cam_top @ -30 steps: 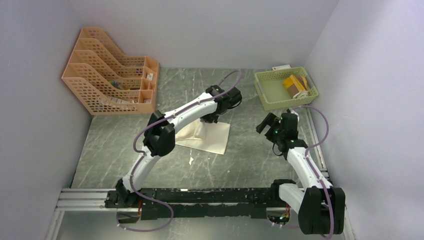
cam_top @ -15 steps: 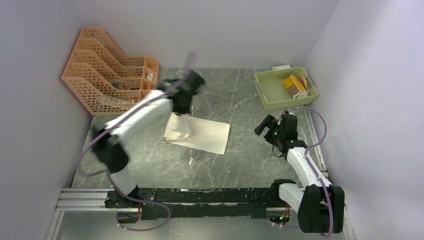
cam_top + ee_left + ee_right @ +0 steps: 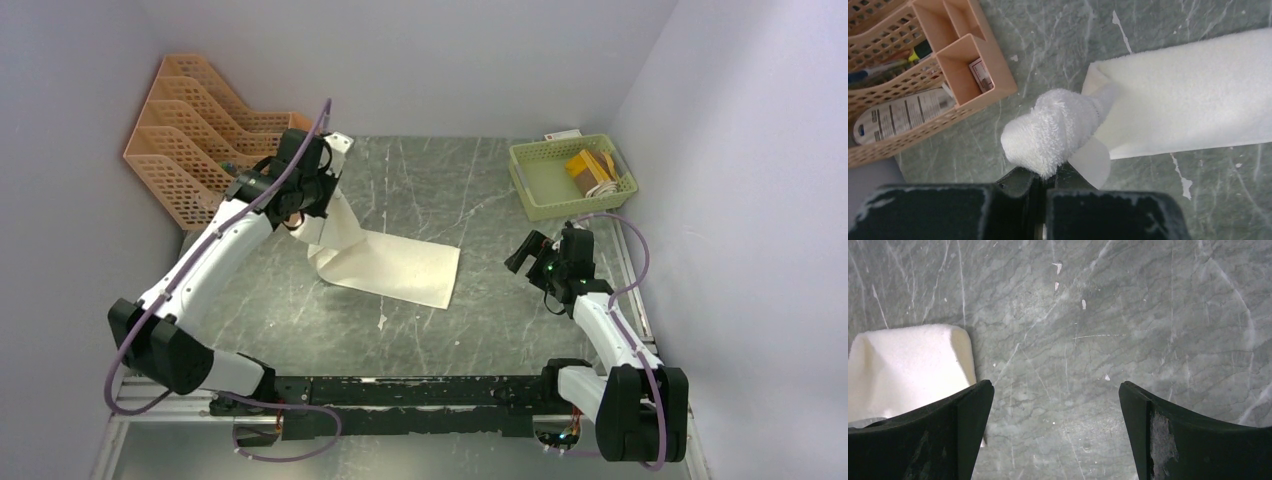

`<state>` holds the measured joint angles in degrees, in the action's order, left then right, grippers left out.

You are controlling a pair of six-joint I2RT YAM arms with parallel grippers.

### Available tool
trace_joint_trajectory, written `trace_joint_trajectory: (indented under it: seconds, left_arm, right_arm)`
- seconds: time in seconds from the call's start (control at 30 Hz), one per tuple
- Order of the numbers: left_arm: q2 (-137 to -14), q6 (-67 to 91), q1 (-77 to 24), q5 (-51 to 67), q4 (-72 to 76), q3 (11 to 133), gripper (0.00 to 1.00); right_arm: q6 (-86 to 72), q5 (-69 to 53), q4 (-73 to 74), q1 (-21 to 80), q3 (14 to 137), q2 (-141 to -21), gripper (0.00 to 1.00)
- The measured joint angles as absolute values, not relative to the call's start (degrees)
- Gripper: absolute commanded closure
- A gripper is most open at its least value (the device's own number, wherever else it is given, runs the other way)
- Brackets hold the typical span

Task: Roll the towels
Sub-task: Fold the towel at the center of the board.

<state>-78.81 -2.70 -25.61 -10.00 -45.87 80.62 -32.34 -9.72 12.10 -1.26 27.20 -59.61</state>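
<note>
The cream-white towel (image 3: 400,268) lies on the marble table, and its left end is lifted and bunched. My left gripper (image 3: 302,212) is shut on that bunched end (image 3: 1053,130), close to the orange organizer. The rest of the towel (image 3: 1188,100) stretches flat to the right. In the left wrist view, my left gripper (image 3: 1045,175) shows at the bottom edge. My right gripper (image 3: 520,257) is open and empty above bare table, right of the towel. In the right wrist view, my right gripper (image 3: 1055,405) has a towel corner (image 3: 908,365) beside its left finger. A mustard-yellow and brown towel (image 3: 588,170) lies rolled in the green basket.
An orange file organizer (image 3: 215,150) stands at the back left, close to my left gripper, with papers and pens in it (image 3: 923,75). A green basket (image 3: 540,195) stands at the back right. A small white marking in the marble shows in front of the towel. Walls enclose three sides.
My left arm has swung from above the towel's middle to the left, toward the organizer, pulling the towel's left end up and out. The right gripper has barely moved.
</note>
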Motion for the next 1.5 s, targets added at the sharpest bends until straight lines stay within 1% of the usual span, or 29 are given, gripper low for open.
trace_joint_trajectory:
  seconds: [0.13, 0.33, 0.47, 0.6, 0.7, 0.93, 1.13, 1.23, 1.4, 1.5]
  left_arm:
    - [-83.4, -6.1, -25.6, -7.9, -45.5, 82.6, 0.93]
    - [-90.8, -6.9, -27.0, -4.9, -45.1, 86.9, 0.93]
    - [-95.7, -5.5, -32.4, -5.2, -47.1, 91.7, 0.93]
    - [-102.7, -1.3, -38.6, -8.1, -52.1, 101.9, 0.93]
    - [-105.4, 3.1, -41.8, -10.4, -55.1, 105.6, 0.93]
    - [-103.8, 13.1, -44.6, -12.3, -59.7, 102.8, 0.93]
    - [-102.2, 18.1, -45.3, -9.9, -59.7, 97.0, 0.93]
    - [-105.1, 19.7, -46.0, -7.7, -59.3, 97.0, 0.93]
    - [-114.7, 21.8, -47.5, -4.1, -58.1, 101.6, 0.93]
    - [-118.1, 23.2, -48.1, -2.3, -56.9, 102.9, 0.93]
  right_arm:
    - [-32.0, -9.7, 12.3, -1.3, 27.2, -59.4, 0.0]
    - [-31.6, -9.7, 12.3, -1.3, 26.9, -59.3, 0.0]
    - [-31.2, -9.9, 12.4, -1.3, 26.5, -59.4, 0.0]
    - [-31.0, -10.1, 12.4, -1.3, 26.5, -60.3, 0.0]
    - [-30.9, -10.2, 12.4, -1.3, 26.5, -60.6, 0.0]
    - [-30.8, -10.4, 12.3, -1.3, 26.5, -60.7, 0.0]
    - [-30.9, -11.2, 11.9, -1.3, 25.9, -61.5, 0.0]
    - [-30.8, -11.2, 11.9, -1.3, 25.7, -61.8, 0.0]
    - [-30.8, -11.2, 11.9, -1.3, 25.7, -61.3, 0.0]
    - [-30.8, -11.2, 11.9, -1.3, 25.7, -61.0, 0.0]
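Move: My left hand already pinches one end of the white towel. The middle of the flat-lying part, where that end is going, is about 21 cm to the right, 7 cm back and some 22 cm below. The flat part's right end lies about 30 cm to the right and 9 cm back. The peach organizer stands roughly 18 cm to the left and 14 cm ahead, its middle 16 cm lower. From my right hand, the same towel middle is about 26 cm left, level ahead and 6 cm below. Keeping my pinch on the towel end, I carry my left hand some 20 cm to the right and 15 cm down, easing forward at first and then back about 5 cm net. It swings across from beside the organizer over the flat towel, pauses sideways while drawing back, then sinks to the right as the wrist tips down about 30 degrees. ##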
